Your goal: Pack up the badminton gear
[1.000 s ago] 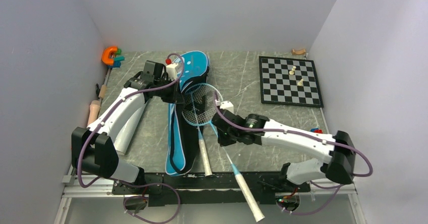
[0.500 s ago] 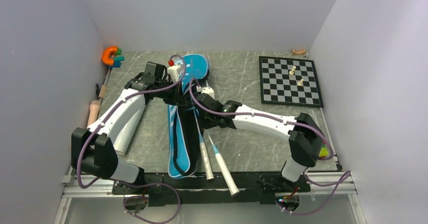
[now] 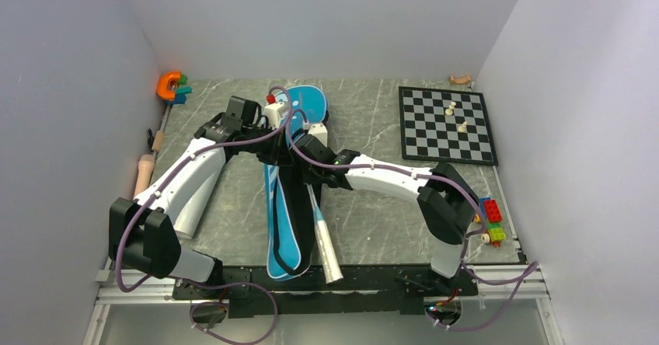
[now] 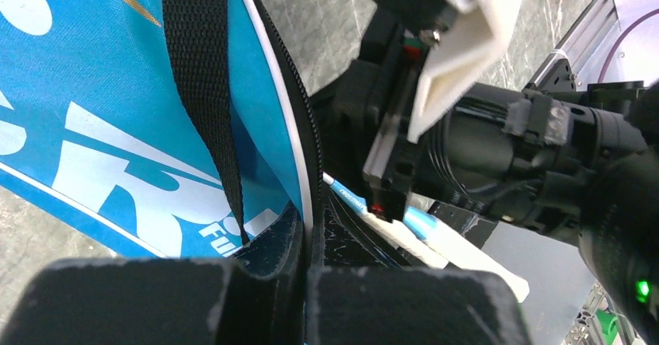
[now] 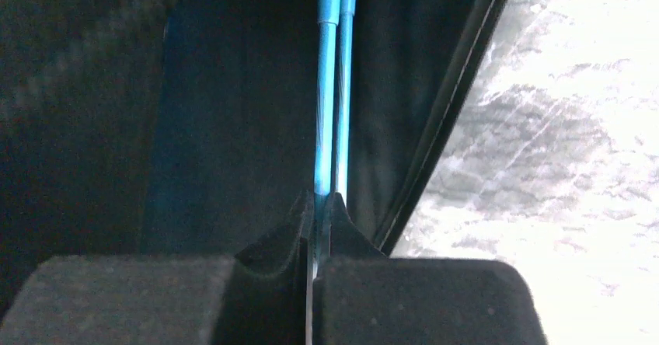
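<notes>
The blue "SPORT" bag point(image 3: 281, 228) lies lengthwise mid-table with its black strap point(image 4: 203, 88) across it. My left gripper point(image 3: 274, 153) is shut on the bag's zipper edge point(image 4: 309, 166), holding the side up. Two light-blue rackets reach into the dark opening, their shafts point(image 5: 331, 88) side by side. My right gripper point(image 3: 309, 175) is shut on one shaft, tips at the bag's mouth point(image 5: 320, 205). The white handles point(image 3: 327, 253) stick out toward the near edge. A long white tube point(image 3: 194, 209) lies beside the left arm.
A black-and-white chessboard point(image 3: 447, 123) with two pieces sits at the back right. An orange clamp point(image 3: 169, 85) is in the back left corner. Toy bricks point(image 3: 491, 221) lie by the right arm's base. A wood-handled tool point(image 3: 144, 172) runs along the left wall.
My right gripper has carried the second racket left and away, sliding its head into the bag beside the first. Both handles now lie together. The left gripper kept its hold on the bag's edge.
</notes>
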Action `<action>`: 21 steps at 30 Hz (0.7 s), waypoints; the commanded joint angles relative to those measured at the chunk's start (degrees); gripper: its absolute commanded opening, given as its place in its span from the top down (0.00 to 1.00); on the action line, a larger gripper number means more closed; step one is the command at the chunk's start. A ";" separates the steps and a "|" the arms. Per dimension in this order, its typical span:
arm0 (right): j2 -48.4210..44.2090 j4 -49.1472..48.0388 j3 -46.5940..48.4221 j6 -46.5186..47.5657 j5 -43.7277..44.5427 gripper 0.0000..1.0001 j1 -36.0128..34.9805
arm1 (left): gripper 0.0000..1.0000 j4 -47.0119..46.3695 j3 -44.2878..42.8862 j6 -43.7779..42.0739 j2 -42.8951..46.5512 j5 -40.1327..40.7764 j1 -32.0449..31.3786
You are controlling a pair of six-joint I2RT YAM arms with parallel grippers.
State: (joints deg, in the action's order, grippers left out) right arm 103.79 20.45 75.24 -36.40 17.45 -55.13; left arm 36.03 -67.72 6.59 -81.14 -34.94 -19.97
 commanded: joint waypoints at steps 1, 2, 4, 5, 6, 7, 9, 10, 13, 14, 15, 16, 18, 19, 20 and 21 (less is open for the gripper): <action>0.26 -10.65 0.83 -1.94 1.85 1.00 1.06 | 1.00 -2.51 -0.85 -1.40 2.83 -5.29 -0.76; 0.51 -11.32 0.93 -2.20 1.33 1.00 1.24 | 1.00 -2.47 -0.88 -1.47 2.81 -5.49 -0.82; 1.04 -13.53 0.72 -2.20 -0.78 1.00 1.58 | 1.00 -2.47 -0.93 -1.58 2.83 -5.72 -0.95; 1.21 -14.81 0.58 -2.14 -1.76 0.96 1.68 | 1.00 -2.39 -0.88 -1.58 2.85 -5.78 -0.95; 1.43 -15.25 0.52 -2.03 -2.42 0.90 1.70 | 1.00 -2.37 -0.84 -1.57 2.81 -5.79 -0.95; 1.52 -15.47 0.52 -1.90 -3.16 0.81 1.74 | 1.00 -2.33 -0.79 -1.59 2.83 -5.68 -0.95; 1.31 -16.31 -0.26 -1.52 -4.74 0.62 1.80 | 1.00 -2.37 -0.75 -1.58 2.83 -5.67 -0.95; 1.00 -16.82 -1.03 -1.47 -5.45 0.57 1.91 | 1.00 -2.45 -0.74 -1.50 2.66 -5.59 -0.95; -0.93 -18.04 -3.58 -2.09 -7.74 0.50 3.02 | 1.00 -2.46 -0.88 -1.39 2.33 -5.71 -0.94; -2.05 -18.27 -4.54 -2.40 -8.58 0.49 3.56 | 1.00 -2.41 -1.01 -1.39 2.27 -5.66 -0.95; -3.08 -18.41 -5.46 -2.63 -9.39 0.48 4.11 | 1.00 -2.33 -1.02 -1.40 2.17 -5.53 -0.95; -4.33 -18.49 -6.50 -2.75 -10.08 0.47 4.70 | 1.00 -2.36 -1.02 -1.40 2.20 -5.50 -0.95; -7.36 -18.93 -8.93 -2.94 -10.98 0.44 5.77 | 1.00 -2.27 -0.99 -1.49 2.22 -5.33 -0.94; -9.08 -19.20 -10.45 -3.10 -11.22 0.44 6.41 | 1.00 -2.36 -0.91 -1.54 2.23 -5.32 -0.95; -10.63 -19.48 -11.98 -3.39 -11.29 0.43 7.41 | 1.00 -2.43 -0.75 -1.50 2.30 -5.29 -0.94; -12.11 -19.90 -13.58 -3.63 -11.37 0.43 8.29 | 1.00 -2.48 -0.66 -1.51 2.29 -5.27 -0.94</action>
State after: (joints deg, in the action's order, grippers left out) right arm 99.90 5.45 65.41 -38.81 8.23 -49.76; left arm 36.69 -67.72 5.56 -81.14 -36.01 -20.32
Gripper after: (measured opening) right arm 0.562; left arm 0.034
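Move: The right hand grips the second racket by its shaft over the open bag, whose middle lies some 3 cm below and 2 cm to the left, level with the hand. The first racket's shaft lies about 1 cm to the right and 3 cm below. The left hand pinches the bag's lifted flap; from it the bag's middle is roughly 5 cm back, 4 cm right and 12 cm down. Left keeps the flap raised; right eases about 3 cm forward-left, opens halfway off the racket shaft, then drifts right. ##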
